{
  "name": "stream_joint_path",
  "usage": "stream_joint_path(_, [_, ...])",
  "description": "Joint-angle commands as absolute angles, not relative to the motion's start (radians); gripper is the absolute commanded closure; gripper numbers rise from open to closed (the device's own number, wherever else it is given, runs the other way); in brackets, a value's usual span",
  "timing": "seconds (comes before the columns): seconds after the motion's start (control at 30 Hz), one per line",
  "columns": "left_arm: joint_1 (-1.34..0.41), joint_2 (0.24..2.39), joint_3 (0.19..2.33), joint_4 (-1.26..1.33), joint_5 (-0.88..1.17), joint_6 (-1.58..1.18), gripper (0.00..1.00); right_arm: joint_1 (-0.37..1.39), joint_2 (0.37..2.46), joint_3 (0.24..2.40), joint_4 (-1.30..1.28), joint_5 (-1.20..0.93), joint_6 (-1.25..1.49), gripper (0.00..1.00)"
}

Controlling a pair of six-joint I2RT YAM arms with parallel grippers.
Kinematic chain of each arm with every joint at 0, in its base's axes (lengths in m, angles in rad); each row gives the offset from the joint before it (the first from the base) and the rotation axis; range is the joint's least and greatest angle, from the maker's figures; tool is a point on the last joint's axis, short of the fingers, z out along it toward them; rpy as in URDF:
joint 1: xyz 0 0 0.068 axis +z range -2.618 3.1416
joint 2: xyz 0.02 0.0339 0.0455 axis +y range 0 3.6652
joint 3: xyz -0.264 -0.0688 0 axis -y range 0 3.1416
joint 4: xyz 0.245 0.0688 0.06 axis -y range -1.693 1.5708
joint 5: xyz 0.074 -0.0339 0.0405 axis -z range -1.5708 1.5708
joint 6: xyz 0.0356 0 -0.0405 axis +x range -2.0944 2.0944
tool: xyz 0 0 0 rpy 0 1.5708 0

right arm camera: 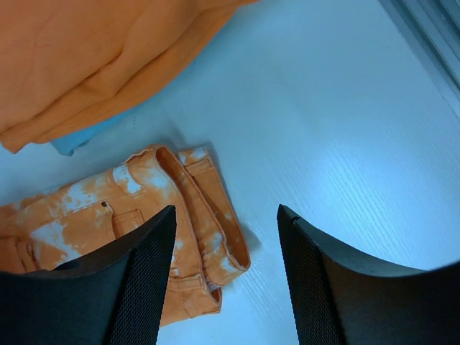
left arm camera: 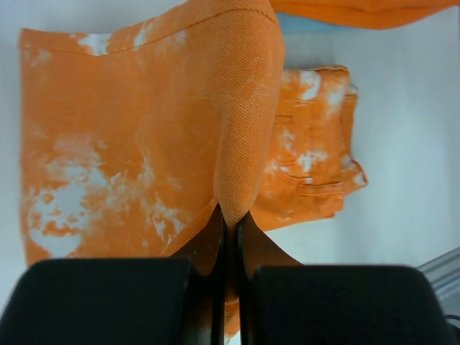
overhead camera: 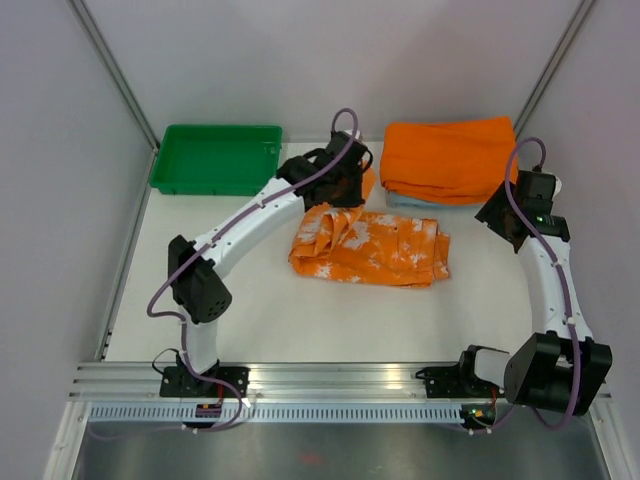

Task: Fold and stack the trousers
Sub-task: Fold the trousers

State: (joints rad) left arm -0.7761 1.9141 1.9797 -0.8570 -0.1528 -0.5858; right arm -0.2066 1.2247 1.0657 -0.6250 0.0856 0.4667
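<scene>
The trousers (overhead camera: 372, 247), orange with white splashes, lie bunched and partly folded in the middle of the white table (overhead camera: 250, 310). My left gripper (overhead camera: 345, 190) hangs over their far left corner and is shut on a raised fold of the cloth. In the left wrist view the fingers (left arm camera: 230, 219) pinch that fold, with the rest of the trousers (left arm camera: 122, 151) spread below. My right gripper (overhead camera: 503, 222) hovers open just right of the trousers. Nothing sits between the jaws of the right gripper (right arm camera: 226, 212), and the waistband end of the trousers (right arm camera: 151, 208) lies under its left finger.
A green tray (overhead camera: 215, 158) stands at the back left. At the back right a plain orange folded cloth (overhead camera: 450, 155) rests on a light blue folded cloth (overhead camera: 405, 200), both close to the trousers' far edge. Walls enclose the table on the left, back and right.
</scene>
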Motion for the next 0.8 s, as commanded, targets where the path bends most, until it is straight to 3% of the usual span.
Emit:
stream_joint_path(0.0, [-0.856, 1.968, 2.037, -0.672, -0.164, -0.773, 0.98, -0.210, 1.183, 1.071, -0.609, 0.010, 0.456, 0.35])
stream_joint_path(0.23, [-0.931, 2.141, 2.100, -0.641, -0.158, -0.839, 0.98, -0.210, 1.163, 1.077, -0.612, -0.026, 0.462, 0.34])
stream_joint_path(0.73, [-1.005, 2.284, 2.112, -0.485, -0.210, -0.836, 0.98, -0.210, 1.140, 1.062, -0.614, -0.063, 0.462, 0.34])
stream_joint_path(0.77, [-1.003, 2.292, 2.124, -0.489, -0.206, -0.833, 0.91, -0.210, 1.138, 1.060, -0.611, -0.083, 0.460, 0.34])
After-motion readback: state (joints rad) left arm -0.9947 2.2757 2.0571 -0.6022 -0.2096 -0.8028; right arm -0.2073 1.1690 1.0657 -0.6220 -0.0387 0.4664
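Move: My left hand holds the folded leg end of the trousers in the air. The waist end I am taking it to lies about 23 cm to the right, some 2 cm nearer me and roughly 19 cm below. The orange stack stands about 28 cm to the right and 23 cm ahead of this hand, some 17 cm lower. From my empty right hand, the waist end lies about 16 cm left, level with it in reach and 14 cm below. Still pinching the leg end between shut fingers, I swing my left hand about 15 cm to the right, over the lying trousers towards their waist end. The quick sideways sweep comes first, then it sinks, some 12 cm in all, with hardly any wrist turn. My open right hand only eases 3 cm up and left. ##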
